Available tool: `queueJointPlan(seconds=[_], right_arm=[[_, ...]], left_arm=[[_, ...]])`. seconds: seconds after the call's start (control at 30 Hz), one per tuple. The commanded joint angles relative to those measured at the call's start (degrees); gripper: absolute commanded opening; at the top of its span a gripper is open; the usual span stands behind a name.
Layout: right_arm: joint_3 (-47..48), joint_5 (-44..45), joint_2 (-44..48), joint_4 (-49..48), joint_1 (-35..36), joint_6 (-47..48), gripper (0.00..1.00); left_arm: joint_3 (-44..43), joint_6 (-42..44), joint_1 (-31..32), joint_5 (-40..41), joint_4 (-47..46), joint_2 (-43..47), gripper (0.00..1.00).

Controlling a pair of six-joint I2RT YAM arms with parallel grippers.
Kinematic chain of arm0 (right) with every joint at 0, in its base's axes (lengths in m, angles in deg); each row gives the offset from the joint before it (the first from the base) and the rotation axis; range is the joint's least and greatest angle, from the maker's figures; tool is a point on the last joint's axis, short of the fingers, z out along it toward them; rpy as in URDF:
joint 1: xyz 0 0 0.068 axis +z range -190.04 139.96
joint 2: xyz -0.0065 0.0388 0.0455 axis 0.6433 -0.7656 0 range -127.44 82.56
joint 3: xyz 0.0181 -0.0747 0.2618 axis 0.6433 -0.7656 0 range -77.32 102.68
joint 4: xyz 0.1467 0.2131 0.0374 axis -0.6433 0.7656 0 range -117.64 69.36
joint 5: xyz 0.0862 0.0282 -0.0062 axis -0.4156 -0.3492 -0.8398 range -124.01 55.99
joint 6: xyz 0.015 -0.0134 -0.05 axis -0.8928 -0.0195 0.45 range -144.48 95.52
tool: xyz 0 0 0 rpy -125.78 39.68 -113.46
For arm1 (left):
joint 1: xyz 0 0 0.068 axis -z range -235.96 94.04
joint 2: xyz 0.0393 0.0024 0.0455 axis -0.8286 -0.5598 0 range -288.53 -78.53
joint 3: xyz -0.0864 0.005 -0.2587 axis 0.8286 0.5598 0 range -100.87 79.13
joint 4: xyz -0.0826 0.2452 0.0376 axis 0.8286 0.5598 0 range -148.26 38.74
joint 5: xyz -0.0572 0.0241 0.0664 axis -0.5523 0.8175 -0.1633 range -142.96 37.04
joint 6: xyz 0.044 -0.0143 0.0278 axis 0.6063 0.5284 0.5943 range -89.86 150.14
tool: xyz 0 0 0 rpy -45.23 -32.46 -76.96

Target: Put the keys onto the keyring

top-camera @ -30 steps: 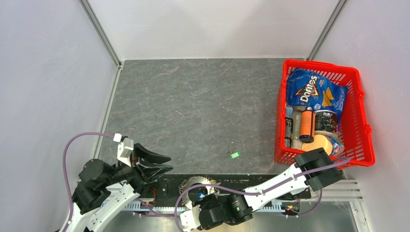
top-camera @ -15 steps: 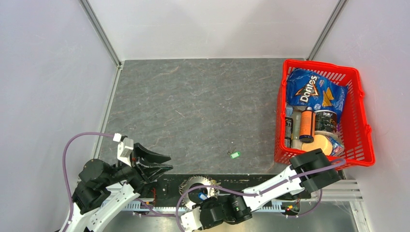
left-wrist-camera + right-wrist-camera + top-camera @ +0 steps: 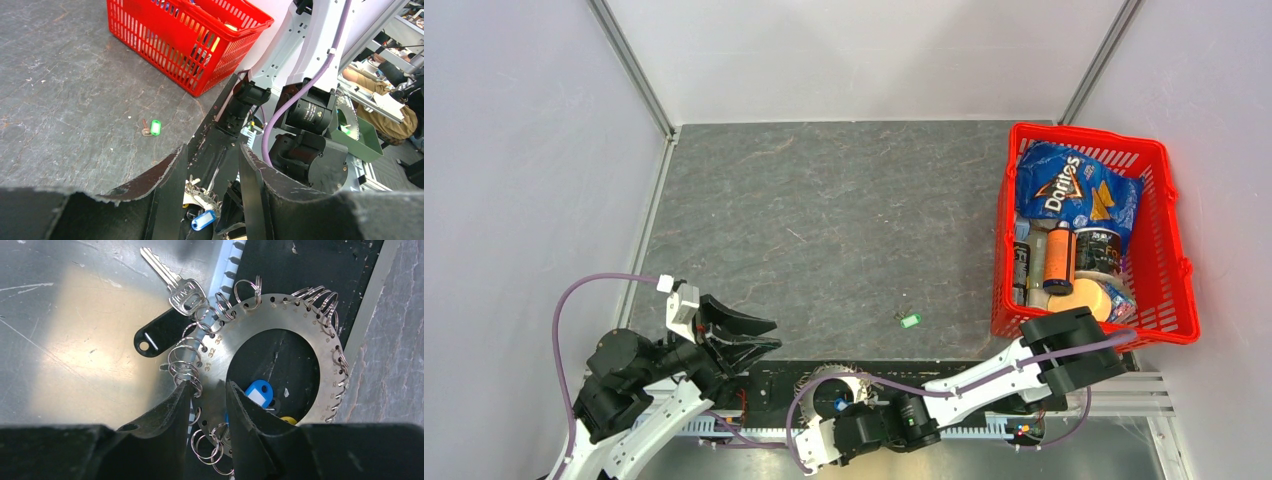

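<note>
The keyring [image 3: 280, 315] is a flat metal disc fringed with split rings, lying at the near edge [image 3: 827, 378]. My right gripper [image 3: 209, 390] straddles its band, one finger outside and one in the centre hole; the jaws are narrow but still apart. A silver key [image 3: 176, 284] with a black tag [image 3: 156, 336] lies against the ring's split rings; I cannot tell whether it is threaded on. The green-headed key [image 3: 910, 320] [image 3: 155, 127] lies alone on the grey table. My left gripper [image 3: 772, 336] [image 3: 210, 165] hangs open and empty left of the keyring.
A red basket [image 3: 1176, 290] [image 3: 150, 30] of groceries stands at the right. A blue tag [image 3: 258, 392] and a yellow one [image 3: 288, 420] show through the ring's hole. The black rail [image 3: 774, 375] and a metal tray [image 3: 75, 340] lie under the ring. The right arm [image 3: 305, 110] crosses the left wrist view.
My right gripper's jaws have narrowed around the keyring's band, and its wrist has shifted slightly left. The left arm and the green key have not moved.
</note>
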Motion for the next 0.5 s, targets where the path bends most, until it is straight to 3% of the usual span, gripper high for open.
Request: queueJointPlan(seconds=[0.0, 0.47], right_arm=[[-0.5, -2.5, -0.7, -2.6, -0.6, 0.1, 0.38], [0.2, -5.4, -2.1, -2.1, -1.2, -0.8, 0.14]], left_arm=[[0.2, 1.0, 0.0, 0.3, -0.6, 1.5, 0.49], [0.2, 0.9, 0.0, 0.3, -0.6, 1.6, 0.49]])
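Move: Just under my right fingertips, about 1 cm down, 1 cm back and 1 cm left, are the small split rings on the keyring disc's back edge. The disc's middle lies some 5 cm ahead and 3 cm left. The black tag is 3 cm back and 6 cm left, its silver key 2 cm back and 8 cm left, and the blue tag 3 cm ahead and 1 cm left. From my left hand those rings are about 11 cm back, 7 cm right and 27 cm below. I narrow my half-open right fingers to a small gap around the split rings on the disc's back edge, away from the blue tag. Meanwhile I sink about 1 cm and ease back a little over half that, the wrist barely turning; whether the tips already grip a ring can't be seen. ##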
